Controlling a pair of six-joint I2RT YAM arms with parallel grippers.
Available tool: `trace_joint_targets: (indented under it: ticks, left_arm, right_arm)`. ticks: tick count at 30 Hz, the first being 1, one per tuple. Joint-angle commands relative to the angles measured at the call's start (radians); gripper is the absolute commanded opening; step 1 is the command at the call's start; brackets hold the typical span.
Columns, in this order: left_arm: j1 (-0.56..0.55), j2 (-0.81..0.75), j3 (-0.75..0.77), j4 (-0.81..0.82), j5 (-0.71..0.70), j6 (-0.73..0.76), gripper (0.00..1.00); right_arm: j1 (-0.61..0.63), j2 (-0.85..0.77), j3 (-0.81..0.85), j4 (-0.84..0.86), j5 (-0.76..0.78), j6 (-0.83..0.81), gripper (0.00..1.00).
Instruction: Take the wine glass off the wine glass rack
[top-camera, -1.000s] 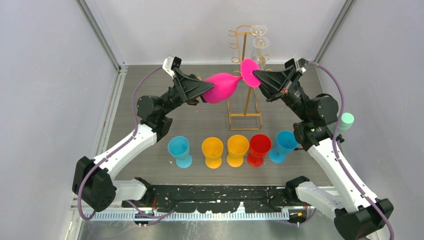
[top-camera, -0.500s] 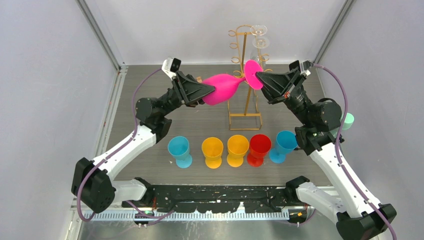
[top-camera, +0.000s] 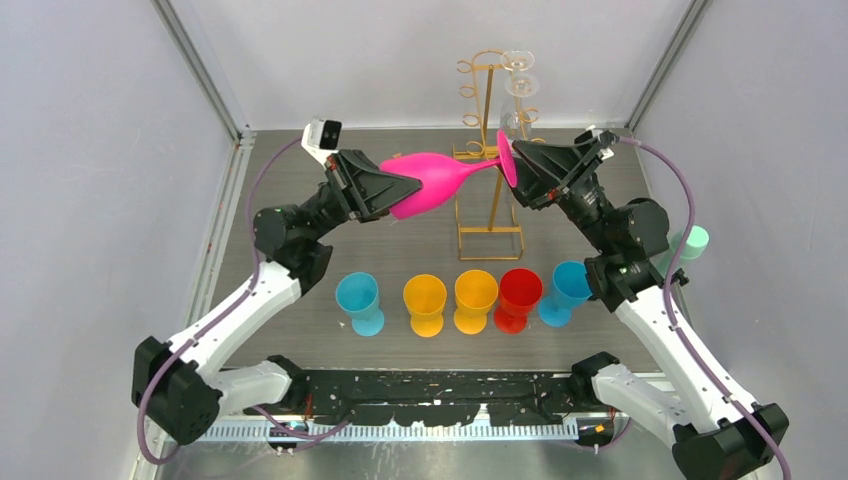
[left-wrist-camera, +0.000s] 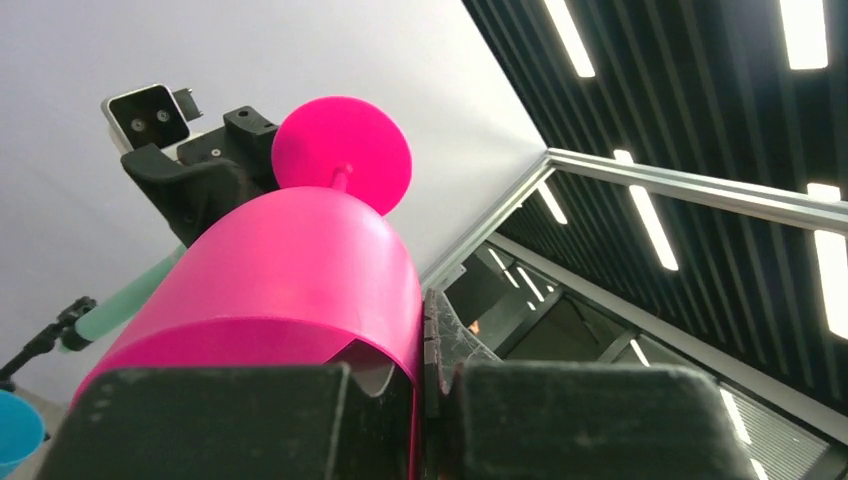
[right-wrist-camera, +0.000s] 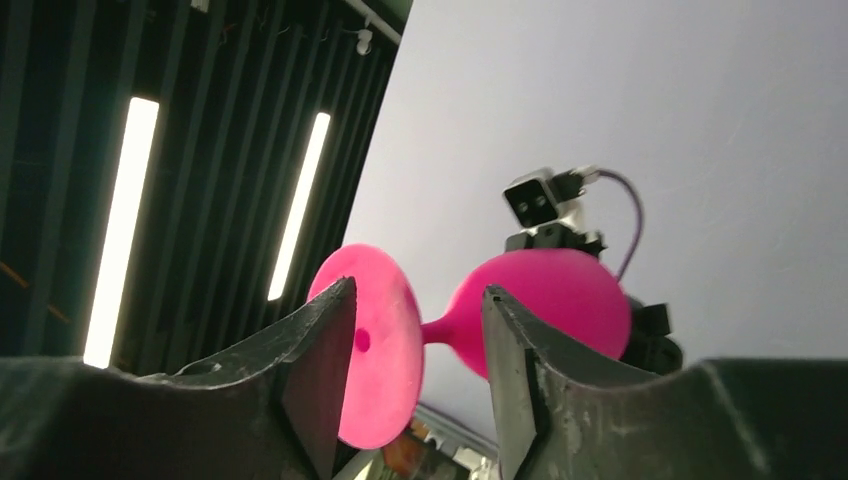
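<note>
A pink wine glass (top-camera: 437, 176) lies almost level in the air in front of the gold wire wine glass rack (top-camera: 495, 140), clear of its hooks. My left gripper (top-camera: 404, 194) is shut on the rim of the bowl (left-wrist-camera: 300, 270), the wall pinched between its jaws (left-wrist-camera: 425, 400). My right gripper (top-camera: 513, 166) stands open around the glass's round foot (right-wrist-camera: 385, 350). One finger is next to the foot's underside and the other stands apart, beside the stem (right-wrist-camera: 418, 292).
Two clear glasses (top-camera: 520, 72) hang at the top of the rack. A row of plastic goblets stands near the arms' bases: blue (top-camera: 359, 300), yellow (top-camera: 425, 302), yellow (top-camera: 475, 298), red (top-camera: 519, 296), blue (top-camera: 567, 290). A mint cup (top-camera: 690, 243) sits at the right wall.
My left gripper has shut on the bowl's rim and drawn the glass left and flatter. My right gripper's jaws have opened off the foot.
</note>
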Motion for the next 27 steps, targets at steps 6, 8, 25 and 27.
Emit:
trace_joint_targets:
  ticks: [6,8,25,27]
  left_arm:
    - [0.027,-0.270,0.127,-0.802,-0.092,0.659,0.00]
    - [0.027,-0.322,0.192,-1.094,-0.257,0.851,0.00]
    - [0.027,-0.110,0.323,-2.062,-1.141,1.206,0.00]
    - [0.035,-0.070,0.328,-2.105,-1.143,1.219,0.00]
  right_arm:
    - [-0.010,-0.056,0.041,-0.243,0.108,-0.196,0.72]
    - [-0.010,-0.076,0.063,-0.372,0.139,-0.253,0.73]
    - [-0.010,-0.133,0.116,-0.588,0.247,-0.434,0.68]
    - [-0.010,-0.133,0.117,-0.588,0.243,-0.435,0.68]
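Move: Gripped by the rim in the left hand, the pink wine glass is bound for bare table, about 22 cm to that hand's left, 4 cm back and some 45 cm below. The leftmost blue glass stands 11 cm left, 4 cm back, 42 cm down; the next yellow one is 1 cm right, equally far back and low. From the right hand, the near clear glass hangs roughly 28 cm ahead, 3 cm right, 28 cm below. Swinging the pink glass away from the right hand, the left keeps its grip on the rim and goes left and forward first, then steeply down, ending some 24 cm lower. Its wrist turns over by about 110 degrees, from fingers pointing right and up to forward and down. The already part-open right hand opens further, sinking some 6 cm and easing slightly forward and right, clear of the foot. ##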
